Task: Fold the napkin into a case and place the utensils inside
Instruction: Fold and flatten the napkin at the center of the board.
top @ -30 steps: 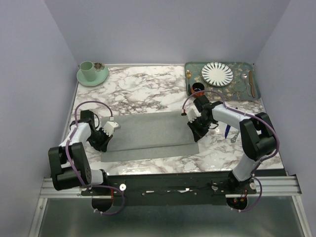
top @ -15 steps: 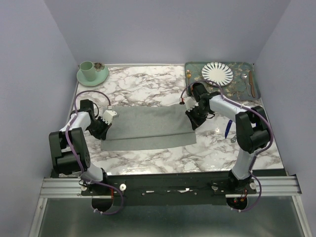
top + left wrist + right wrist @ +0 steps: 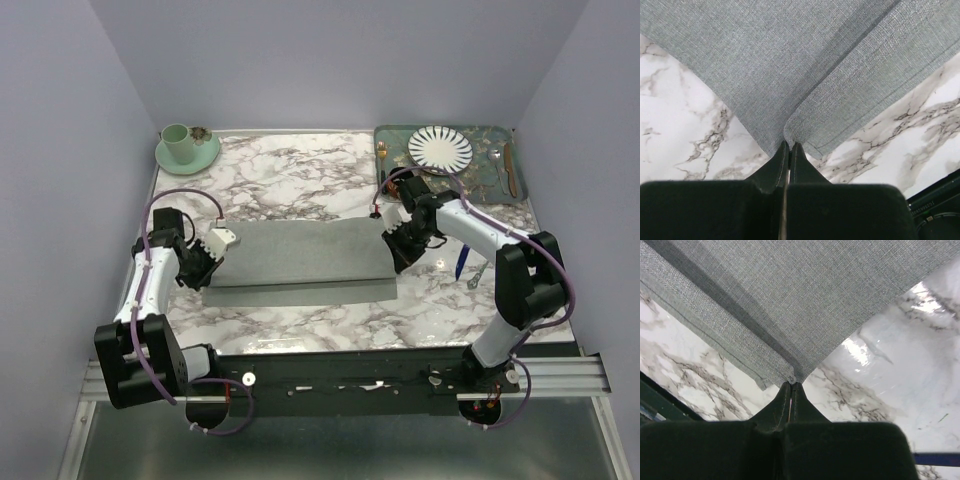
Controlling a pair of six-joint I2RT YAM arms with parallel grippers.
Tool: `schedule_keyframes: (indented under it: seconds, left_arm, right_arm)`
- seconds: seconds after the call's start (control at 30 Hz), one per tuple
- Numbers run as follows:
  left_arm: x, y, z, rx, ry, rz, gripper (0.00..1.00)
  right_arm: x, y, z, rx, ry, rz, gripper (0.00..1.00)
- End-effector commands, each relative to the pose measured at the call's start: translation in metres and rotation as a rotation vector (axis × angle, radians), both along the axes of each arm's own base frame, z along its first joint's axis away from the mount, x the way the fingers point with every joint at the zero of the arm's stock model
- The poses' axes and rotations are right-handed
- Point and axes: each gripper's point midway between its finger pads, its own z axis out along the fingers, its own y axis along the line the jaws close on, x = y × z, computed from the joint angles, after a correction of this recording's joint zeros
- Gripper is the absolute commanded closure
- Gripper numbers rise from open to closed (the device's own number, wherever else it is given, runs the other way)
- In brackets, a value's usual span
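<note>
The grey napkin lies across the middle of the marble table as a wide band, not a narrow case. An upper layer is folded over a strip along its near edge. My left gripper is shut on its left corner; the left wrist view shows the tips pinching the folded cloth. On the other side, my right gripper is shut on the right corner, tips clamped on the cloth. The utensils lie right of my right arm: a blue-handled one and a spoon.
A green patterned tray at the back right carries a striped plate, a small gold fork and more cutlery. A green cup on a saucer stands at the back left.
Both grippers have carried the napkin's corners away from the near edge. The cloth was already a band folded over itself, and is now slightly shorter front to back and sitting farther back.
</note>
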Motion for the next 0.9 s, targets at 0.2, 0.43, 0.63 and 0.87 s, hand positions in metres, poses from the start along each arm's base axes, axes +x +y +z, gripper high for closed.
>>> schedule_keyframes:
  seconds: [0.2, 0.43, 0.63, 0.87]
  left_arm:
    - [-0.033, 0.009, -0.015, 0.082, 0.043, -0.034, 1.00]
    - [-0.022, 0.011, -0.031, 0.068, 0.063, 0.004, 1.00]
    - [-0.016, 0.014, -0.038, 0.075, 0.070, 0.014, 1.00]
    - [-0.007, 0.015, -0.030, 0.070, 0.050, 0.029, 1.00]
  right_arm:
    - [-0.041, -0.005, -0.007, -0.029, 0.105, 0.005, 0.99]
    - [-0.043, 0.015, -0.027, -0.045, 0.155, 0.007, 0.99]
    - [-0.039, 0.014, -0.036, -0.079, 0.163, -0.003, 0.99]
    - [-0.035, 0.022, -0.013, -0.039, 0.145, 0.005, 0.99]
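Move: The fingers of both hands hold the corners of the napkin's upper layer. The napkin's middle lies some 21 cm right and 6 cm ahead of the left hand, about 5 cm lower, and about 21 cm left and 3 cm ahead of the right hand, 4 cm lower. From the right hand, the blue knife lies about 14 cm right and 2 cm ahead, the spoon 17 cm right and level with it, and the copper cup some 22 cm straight ahead. Still pinching the two ends of the napkin's raised near edge in shut fingers, both hands draw it back over the lower layer and lower it towards the board. The right travels about 5 cm back, tipping its fingertips some 10 degrees towards the base, then comes down and slightly left; the left goes about 3 cm back, then down with a small return forward. ##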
